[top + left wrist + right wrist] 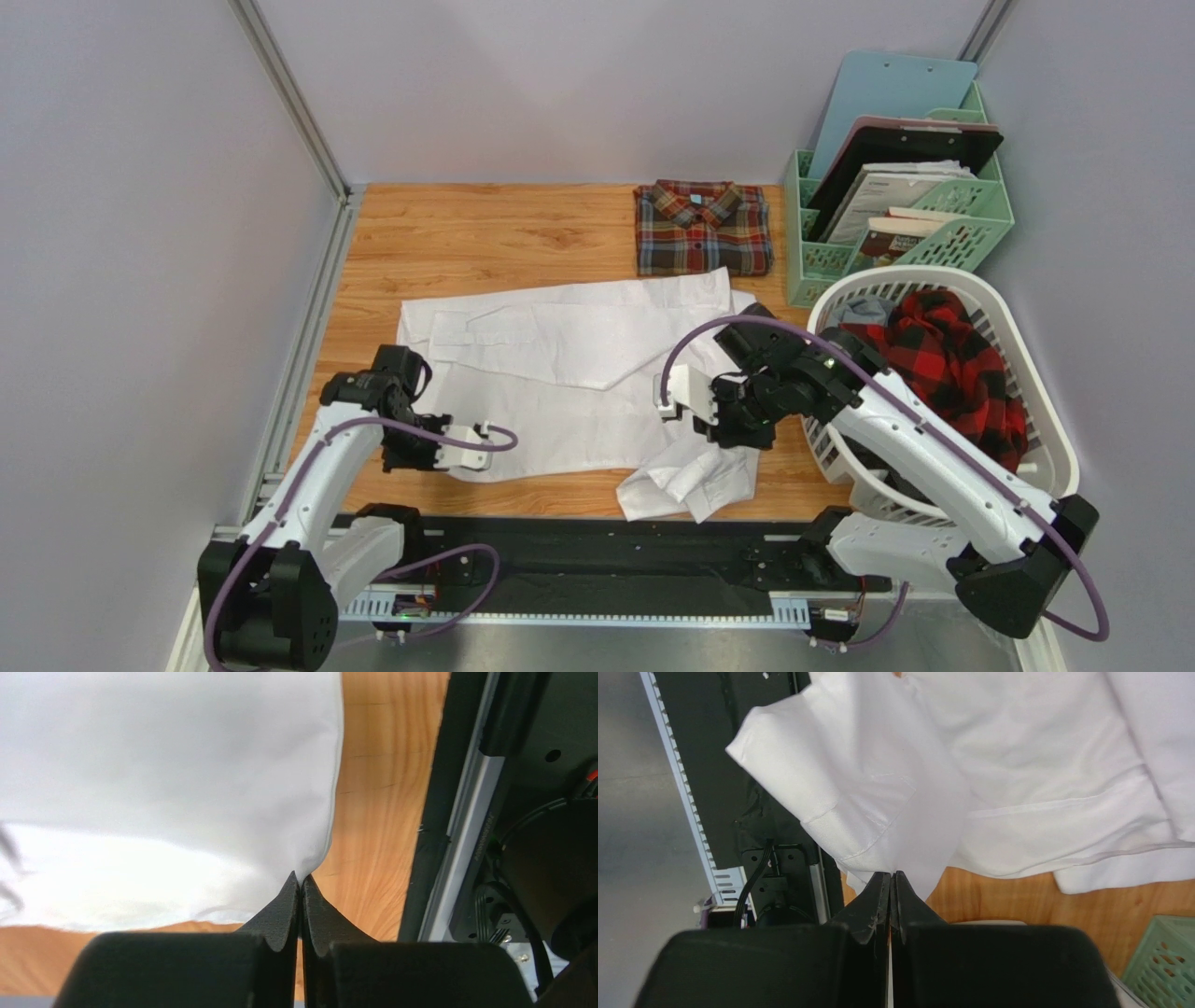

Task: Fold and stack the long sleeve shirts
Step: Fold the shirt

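The white shirt [575, 367] lies spread across the middle of the wooden table, with a bunched cuffed sleeve at its near right. My left gripper [446, 445] is shut on its near left corner; in the left wrist view the white cloth [210, 777] runs into the closed tips [302, 880]. My right gripper [709, 420] is shut on the white cloth at the near right; in the right wrist view the sleeve and cuff [864, 777] hang from the tips [892, 875]. The plaid shirt [701, 227] lies folded at the back of the table.
A white laundry basket [1045, 434] holding a red and black plaid cloth [954, 367] stands at the right, close to my right arm. A green file rack [968, 224] with folders stands behind it. A black rail [561, 539] runs along the near edge.
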`<act>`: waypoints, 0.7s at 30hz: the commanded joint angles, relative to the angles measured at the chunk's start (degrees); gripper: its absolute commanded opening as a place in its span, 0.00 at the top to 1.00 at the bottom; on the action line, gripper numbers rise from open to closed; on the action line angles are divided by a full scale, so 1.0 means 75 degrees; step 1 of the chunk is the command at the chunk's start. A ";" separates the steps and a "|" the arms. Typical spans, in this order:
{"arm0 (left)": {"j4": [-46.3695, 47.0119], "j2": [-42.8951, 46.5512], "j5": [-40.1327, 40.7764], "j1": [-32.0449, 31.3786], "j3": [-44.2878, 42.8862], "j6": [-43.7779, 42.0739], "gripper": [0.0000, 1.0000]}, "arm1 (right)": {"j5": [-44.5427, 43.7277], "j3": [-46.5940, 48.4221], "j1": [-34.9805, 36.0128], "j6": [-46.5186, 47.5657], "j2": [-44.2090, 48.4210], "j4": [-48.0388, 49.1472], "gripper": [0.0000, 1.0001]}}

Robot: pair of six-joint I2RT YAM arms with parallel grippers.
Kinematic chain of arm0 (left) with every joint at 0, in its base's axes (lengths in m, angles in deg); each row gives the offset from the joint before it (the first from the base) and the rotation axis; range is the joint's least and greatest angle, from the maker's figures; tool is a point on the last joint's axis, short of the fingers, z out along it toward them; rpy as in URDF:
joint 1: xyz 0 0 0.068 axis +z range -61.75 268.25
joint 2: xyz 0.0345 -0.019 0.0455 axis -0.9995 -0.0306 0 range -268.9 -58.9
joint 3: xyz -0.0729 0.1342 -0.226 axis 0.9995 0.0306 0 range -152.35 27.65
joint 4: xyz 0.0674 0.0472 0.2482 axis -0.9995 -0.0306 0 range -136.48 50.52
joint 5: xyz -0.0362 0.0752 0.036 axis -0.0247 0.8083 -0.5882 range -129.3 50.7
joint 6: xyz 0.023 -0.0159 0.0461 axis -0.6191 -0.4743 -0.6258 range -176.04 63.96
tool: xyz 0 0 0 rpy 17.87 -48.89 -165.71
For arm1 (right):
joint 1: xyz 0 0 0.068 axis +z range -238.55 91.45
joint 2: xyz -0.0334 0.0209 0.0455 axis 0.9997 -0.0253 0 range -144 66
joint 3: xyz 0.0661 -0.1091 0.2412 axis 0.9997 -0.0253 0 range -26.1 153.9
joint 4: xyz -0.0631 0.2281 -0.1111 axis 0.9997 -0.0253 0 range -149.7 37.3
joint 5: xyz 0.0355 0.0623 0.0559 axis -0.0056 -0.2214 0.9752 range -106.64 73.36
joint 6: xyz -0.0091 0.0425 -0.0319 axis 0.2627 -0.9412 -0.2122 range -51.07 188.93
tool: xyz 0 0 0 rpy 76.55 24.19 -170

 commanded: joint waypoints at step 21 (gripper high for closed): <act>-0.0149 -0.3407 -0.1738 0.1653 -0.4023 0.1372 1.00 | -0.1266 0.7954 -0.2309 0.1678 -0.4109 0.0031 1.00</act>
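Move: The white shirt's far-left corner lies about 28 cm ahead of the left hand, 2 cm left and 5 cm below; the middle of the flap already folded in is some 22 cm ahead and 25 cm right. The far edge's right end lies about 33 cm ahead of the right hand, 2 cm right and 17 cm below, with the folded plaid shirt roughly 9 cm beyond it. The laundry basket is 10 cm ahead and 28 cm to the right. The white shirt's near side is carried forward and up by both hands. The right hand, still pinching the loose sleeve, sweeps some 20 cm forward and 15 cm up towards the far edge, its fingers swinging up to point more forward. The left keeps its pinch on the near-left corner, going about 10 cm forward and 6 cm up, turning counter-clockwise. ##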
